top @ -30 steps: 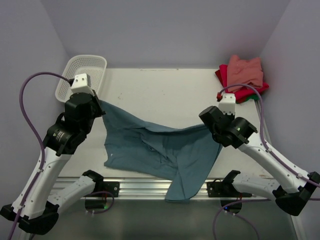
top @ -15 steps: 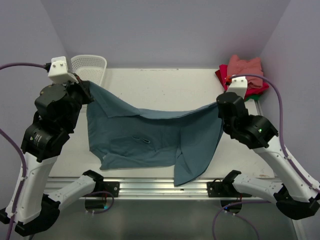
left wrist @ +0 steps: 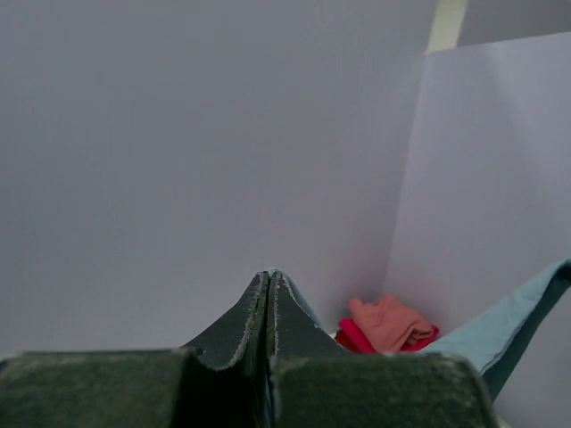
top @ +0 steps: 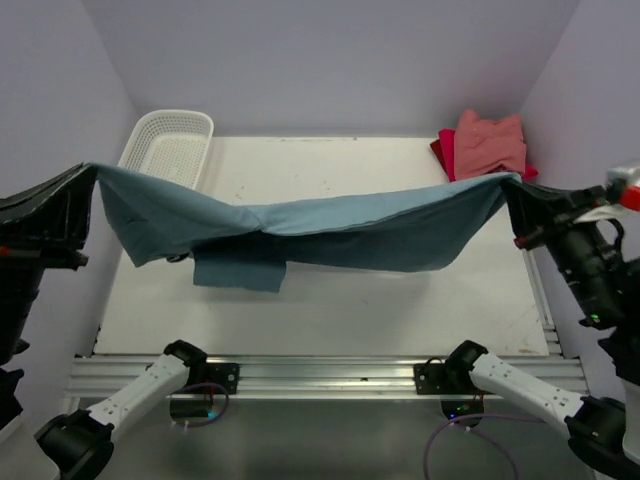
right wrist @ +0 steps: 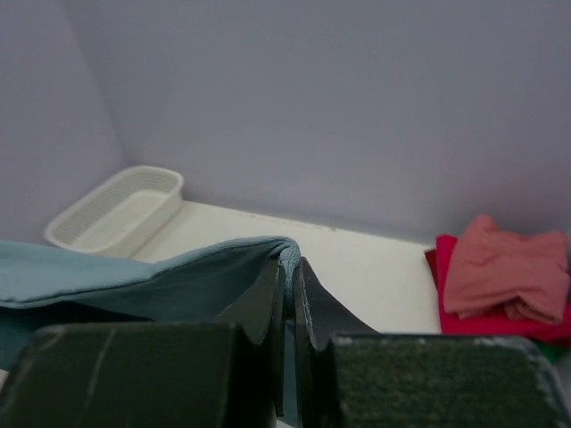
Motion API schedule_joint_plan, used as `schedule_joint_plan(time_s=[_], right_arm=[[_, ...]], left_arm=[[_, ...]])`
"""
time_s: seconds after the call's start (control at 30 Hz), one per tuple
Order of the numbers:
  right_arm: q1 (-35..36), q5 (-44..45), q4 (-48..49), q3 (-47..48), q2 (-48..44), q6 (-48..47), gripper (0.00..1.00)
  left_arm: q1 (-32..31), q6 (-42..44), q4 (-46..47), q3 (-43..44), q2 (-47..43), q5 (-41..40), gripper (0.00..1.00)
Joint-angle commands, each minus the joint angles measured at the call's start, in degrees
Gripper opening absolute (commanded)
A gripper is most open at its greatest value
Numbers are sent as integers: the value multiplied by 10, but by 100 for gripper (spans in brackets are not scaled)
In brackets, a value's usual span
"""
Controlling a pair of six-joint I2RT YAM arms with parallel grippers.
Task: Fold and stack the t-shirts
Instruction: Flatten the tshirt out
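The dusty teal-blue t-shirt (top: 310, 225) hangs stretched in the air across the whole table, sagging in the middle, with a flap drooping at lower left. My left gripper (top: 92, 170) is shut on its left end, high at the left edge; its fingers (left wrist: 268, 303) pinch a thin edge of teal cloth. My right gripper (top: 508, 182) is shut on the shirt's right end; the cloth (right wrist: 178, 281) shows pinched between its fingers. The folded salmon-pink tee (top: 490, 142) lies on the red one (top: 446, 152) at the back right, also in the right wrist view (right wrist: 504, 272). The green one peeks out under the red one.
A white mesh basket (top: 168, 148) stands at the back left corner, also in the right wrist view (right wrist: 116, 209). The white table (top: 330, 300) lies under the hanging shirt. Lavender walls close in on three sides.
Both arms have risen and swung apart to the table's sides, lifting the teal shirt off the table and pulling it taut between them.
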Motion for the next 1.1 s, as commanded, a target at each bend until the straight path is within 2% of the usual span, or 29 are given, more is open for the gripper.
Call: schedule_joint_plan(time_s=[0.0, 0.13, 0.17, 0.27, 0.4, 0.47, 0.53, 0.6, 0.63, 0.7, 0.73, 0.77, 0.83, 0.87, 0.93, 1.03, 1.07], right_arm=[[-1, -184, 24, 60, -18, -54, 0], [-4, -313, 1, 122, -33, -54, 0], [-5, -382, -3, 135, -36, -53, 0], [-10, -492, 7, 169, -49, -21, 0], [-15, -530, 70, 184, -65, 32, 0], [-15, -493, 67, 186, -62, 26, 0], [-15, -387, 44, 188, -32, 9, 0], [-15, -312, 3, 184, -3, 0, 0], [-16, -235, -8, 178, 11, -12, 0], [-16, -166, -28, 149, 54, -12, 0], [-16, -107, -26, 135, 65, -39, 0], [-16, -76, -11, 108, 91, -44, 0], [-16, -5, 2, 97, 126, -57, 0], [-16, 14, 6, 104, 163, -60, 0], [-16, 33, 1, 129, 206, -63, 0], [-15, -11, -20, 193, 258, -56, 0], [-15, -50, -26, 217, 264, -54, 0]], left_arm=[[4, 11, 47, 29, -10, 163, 0], [17, -20, 93, 35, -22, 280, 0], [22, -36, 102, 35, -22, 335, 0], [33, -76, 143, 45, -16, 428, 0], [61, -127, 206, 72, -6, 518, 0], [69, -120, 200, 99, 10, 517, 0], [69, -102, 157, 133, 39, 488, 0], [67, -66, 126, 139, 68, 410, 0], [66, -55, 95, 139, 78, 381, 0], [62, -27, 72, 130, 111, 302, 0], [60, -14, 60, 125, 122, 277, 0], [60, -7, 55, 122, 135, 228, 0], [53, 16, 38, 121, 185, 180, 0], [50, 24, 32, 126, 224, 140, 0], [27, 38, 14, 150, 269, 114, 0], [23, 30, 4, 184, 334, 150, 0], [22, 26, 1, 191, 343, 162, 0]])
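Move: Each hand already holds an end of the raised teal t-shirt. The bare middle of the table, where it can be laid, is about 24 cm ahead, 20 cm right and 62 cm below the left hand, and some 17 cm ahead, 21 cm left and 52 cm below the right. The basket stands roughly 41 cm ahead and 18 cm left of the left hand, 58 cm below; the folded stack about 35 cm ahead and 19 cm right of the right hand, 48 cm below. Keeping their pinch on the teal t-shirt, both hands first swing it back towards the bases and up, the left about 16 cm back and the right 20 cm back and 12 cm higher, fingertips tipping up some 30 degrees. Then both whip forward over the table by about 31 cm, fingertips tipping back down, sinking late in the swing while the left drifts right and the right drifts left, so the held ends close in on each other. ##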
